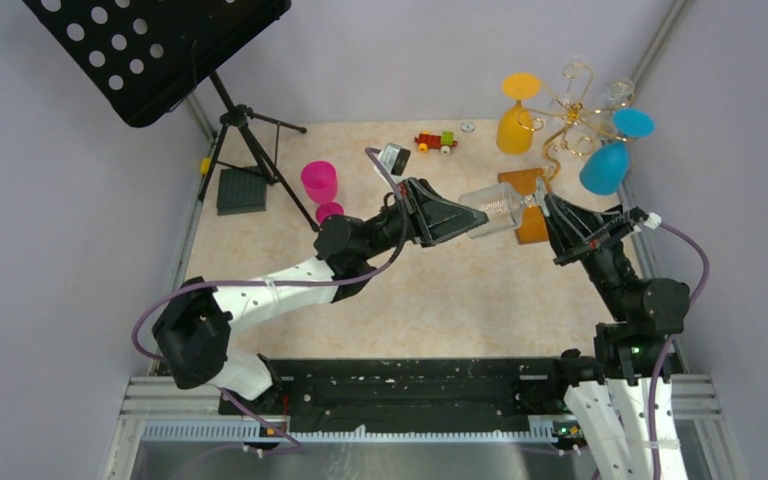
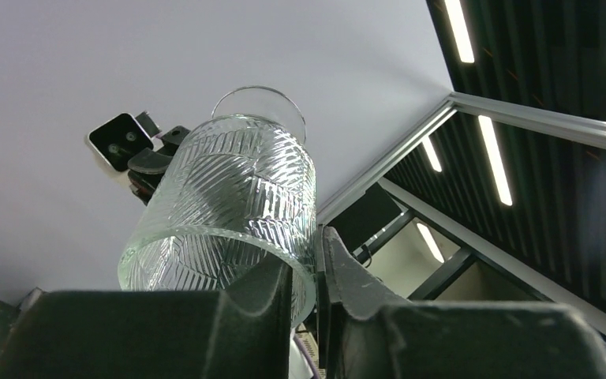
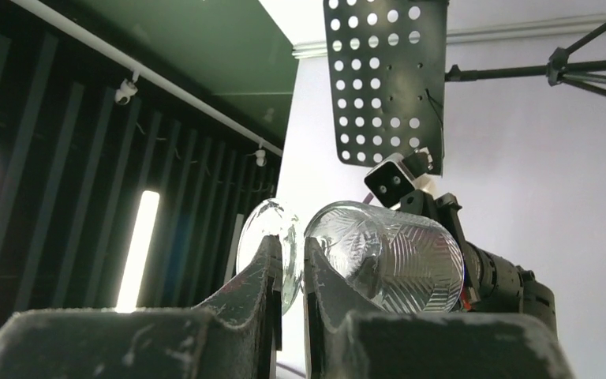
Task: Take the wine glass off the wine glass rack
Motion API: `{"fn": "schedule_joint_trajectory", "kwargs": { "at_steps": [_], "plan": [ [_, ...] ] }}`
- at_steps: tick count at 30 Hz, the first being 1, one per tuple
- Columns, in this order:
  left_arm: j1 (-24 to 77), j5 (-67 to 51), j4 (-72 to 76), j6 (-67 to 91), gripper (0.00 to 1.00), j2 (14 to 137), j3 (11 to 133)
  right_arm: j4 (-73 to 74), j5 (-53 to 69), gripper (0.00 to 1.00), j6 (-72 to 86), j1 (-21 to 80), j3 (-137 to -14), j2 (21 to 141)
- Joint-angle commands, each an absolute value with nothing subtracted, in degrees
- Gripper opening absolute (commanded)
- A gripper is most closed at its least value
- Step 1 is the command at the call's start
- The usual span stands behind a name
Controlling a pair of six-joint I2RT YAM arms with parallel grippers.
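A clear ribbed wine glass (image 1: 495, 208) lies sideways in the air between my two grippers, above the table and in front of the rack's wooden base (image 1: 532, 230). My left gripper (image 1: 478, 218) is shut on the rim of its bowl (image 2: 229, 205), one finger inside and one outside (image 2: 316, 276). My right gripper (image 1: 538, 203) is shut on the glass at its stem end, next to the round foot (image 3: 264, 237), with the bowl (image 3: 387, 253) beyond (image 3: 289, 272). The gold wire wine glass rack (image 1: 570, 110) stands at the back right.
A yellow glass (image 1: 513, 120), a blue glass (image 1: 605, 165) and a clear one (image 1: 615, 95) hang on the rack. A black music stand (image 1: 160, 50) on a tripod is at the back left, with a black pad (image 1: 241, 189) and a pink cup (image 1: 320, 182), and a toy train (image 1: 436, 142) is at the back middle.
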State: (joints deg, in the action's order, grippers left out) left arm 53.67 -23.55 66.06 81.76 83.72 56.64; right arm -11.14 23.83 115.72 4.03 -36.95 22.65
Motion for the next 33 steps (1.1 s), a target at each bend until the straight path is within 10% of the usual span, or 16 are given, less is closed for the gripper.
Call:
{"fn": "schedule_joint_trajectory", "kwargs": {
  "at_steps": [1, 7, 12, 15, 33],
  "plan": [
    [54.2, -24.8, 72.0, 83.2, 0.01, 82.7, 60.2, -16.6, 23.3, 0.00, 116.3, 4.4, -37.0, 21.5],
    [54.2, -26.2, 71.3, 80.7, 0.00, 83.0, 62.1, -13.2, 23.4, 0.02, 114.1, 4.4, -36.7, 21.4],
    [53.9, -25.9, 62.2, 73.8, 0.00, 80.6, 62.8, -5.7, 22.4, 0.60, 107.0, 4.4, -39.2, 22.0],
    [53.0, -25.2, 53.5, 68.9, 0.00, 78.4, 63.7, 0.5, 20.7, 0.75, 100.2, 4.3, -42.0, 22.7],
    [46.9, -7.8, -11.0, 28.4, 0.00, 72.1, 78.0, 24.0, 11.9, 0.80, 77.9, 4.4, -40.7, 19.7]
  ]
}}
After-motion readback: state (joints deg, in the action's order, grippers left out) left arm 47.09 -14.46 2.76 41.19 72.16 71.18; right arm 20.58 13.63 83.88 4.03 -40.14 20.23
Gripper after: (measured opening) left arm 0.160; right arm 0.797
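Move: The left hand grips the clear glass by its rim, the glass's middle some 6 cm to the right. The pink glass standing on the table is roughly 22 cm ahead, 29 cm left and 33 cm below. The right hand pinches the stem end, with the clear glass's middle about 7 cm to its left. On the rack, from the right hand, the blue glass hangs about 16 cm ahead, 18 right, 17 below, and the orange one 22 straight ahead, 17 below. Right fingers open, sinking 11 cm off the stem; left hand swings the glass 8 cm forward, down and left. ##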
